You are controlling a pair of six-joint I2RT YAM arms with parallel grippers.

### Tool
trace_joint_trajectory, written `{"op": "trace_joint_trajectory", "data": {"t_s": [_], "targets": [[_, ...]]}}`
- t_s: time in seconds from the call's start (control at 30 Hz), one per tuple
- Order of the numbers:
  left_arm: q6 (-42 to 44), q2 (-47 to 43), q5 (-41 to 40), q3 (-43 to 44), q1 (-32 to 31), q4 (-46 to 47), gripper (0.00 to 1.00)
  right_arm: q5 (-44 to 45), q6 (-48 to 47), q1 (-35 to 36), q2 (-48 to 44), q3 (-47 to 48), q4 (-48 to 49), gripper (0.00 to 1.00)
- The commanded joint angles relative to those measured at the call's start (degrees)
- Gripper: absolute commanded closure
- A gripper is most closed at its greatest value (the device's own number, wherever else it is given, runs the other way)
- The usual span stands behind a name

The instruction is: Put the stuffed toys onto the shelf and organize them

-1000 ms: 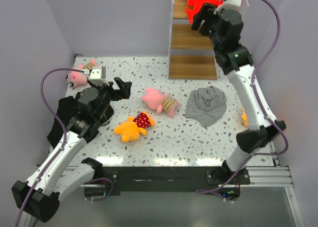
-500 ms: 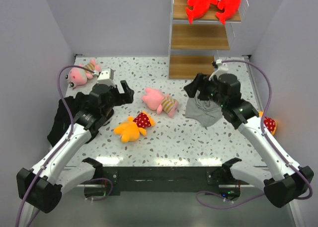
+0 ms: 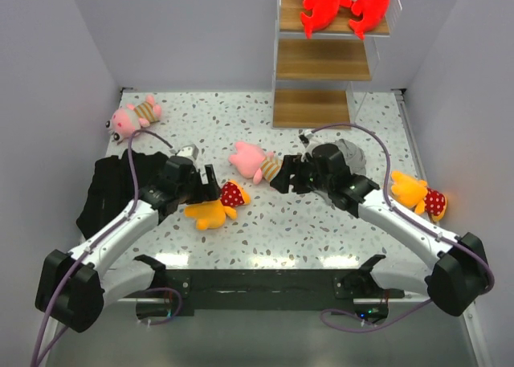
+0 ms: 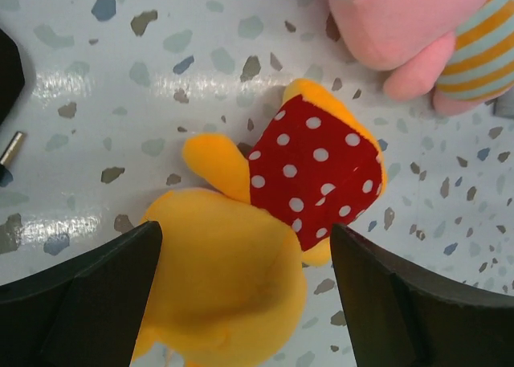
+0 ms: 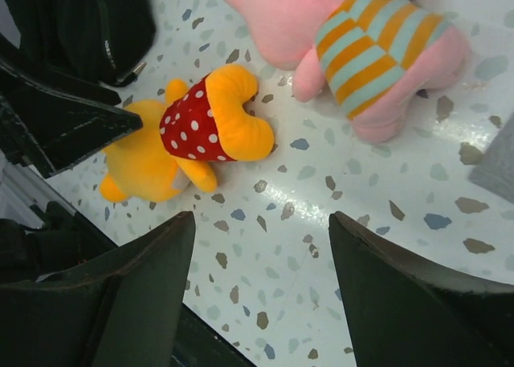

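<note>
Two red-and-white toys [image 3: 345,2] lie on the top board of the shelf [image 3: 321,62]. One yellow-orange toy with a red dotted top [image 3: 213,206] lies mid-table. My left gripper [image 3: 210,189] is open, its fingers either side of that toy's head [image 4: 233,279] without closing on it. A pink striped toy [image 3: 255,160] lies just behind it. My right gripper [image 3: 285,177] is open and empty, low over the table beside the pink toy's legs [image 5: 377,54]. A second pink toy [image 3: 132,116] lies at the back left. A second yellow toy [image 3: 418,194] lies at the right edge.
A black cloth [image 3: 108,186] lies at the left under my left arm. A grey cloth [image 5: 498,170] lies under my right arm, mostly hidden. The shelf's middle and bottom boards hold nothing. My two grippers are close to each other mid-table.
My right arm came down from the shelf's top board to the table beside the middle pink toy. My left gripper dropped over the yellow toy. The right-hand yellow toy is uncovered.
</note>
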Motion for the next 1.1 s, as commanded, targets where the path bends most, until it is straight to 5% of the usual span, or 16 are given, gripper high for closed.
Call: {"op": "trace_joint_trajectory", "data": {"t_s": [0.0, 0.2, 0.23, 0.33, 0.43, 0.7, 1.07], "targets": [[-2.8, 2.7, 2.8, -4.7, -0.3, 4.4, 0.13, -2.3, 1.1, 3.5, 3.7, 1.4, 5.9, 0.3], [-0.8, 5.1, 9.8, -9.9, -0.5, 12.3, 0.44, -2.5, 0.4, 4.4, 5.7, 0.7, 6.6, 0.3], [-0.4, 5.1, 11.3, -10.0, -0.5, 13.3, 0.61, -2.9, 0.6, 4.4, 5.9, 0.6, 6.8, 0.31], [0.6, 3.9, 14.3, -10.1, -0.5, 15.5, 0.86, -5.0, 1.0, 4.4, 6.6, 0.4, 8.0, 0.32], [1.0, 0.5, 18.0, -10.7, -0.6, 18.3, 1.0, -9.1, 0.2, 4.3, 7.2, 1.3, 8.5, 0.32], [1.2, -11.6, 24.9, -10.2, -0.7, 21.8, 1.0, -16.4, 5.8, 3.5, 7.2, 5.9, 5.6, 0.32], [0.1, -20.8, 30.6, -11.3, -0.7, 29.0, 1.0, -21.2, 20.6, 3.6, 5.1, 3.9, 15.1, 0.26]]}}
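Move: The yellow toy in the red dotted shirt lies almost right under the left hand, about 3 cm to its right and 6 cm below; the pink striped toy is some 10 cm ahead and 14 cm to the right of that hand, the black bag about 24 cm to its left and 3 cm farther out. From the right hand the yellow toy is about 17 cm left, level, 14 cm below; the pink toy is 10 cm ahead and 6 cm left. The yellow toy is pinched by its body as the left hand sinks about 5 cm and shuts on it, then carried up some 14 cm while swinging right and slightly back, the wrist tipping up, rolling and turning clockwise. To meet it, the right hand, open throughout, travels about 7 cm left and a bit back, dipping before it rises and rolling, bringing its fingers around the toy's far end. ##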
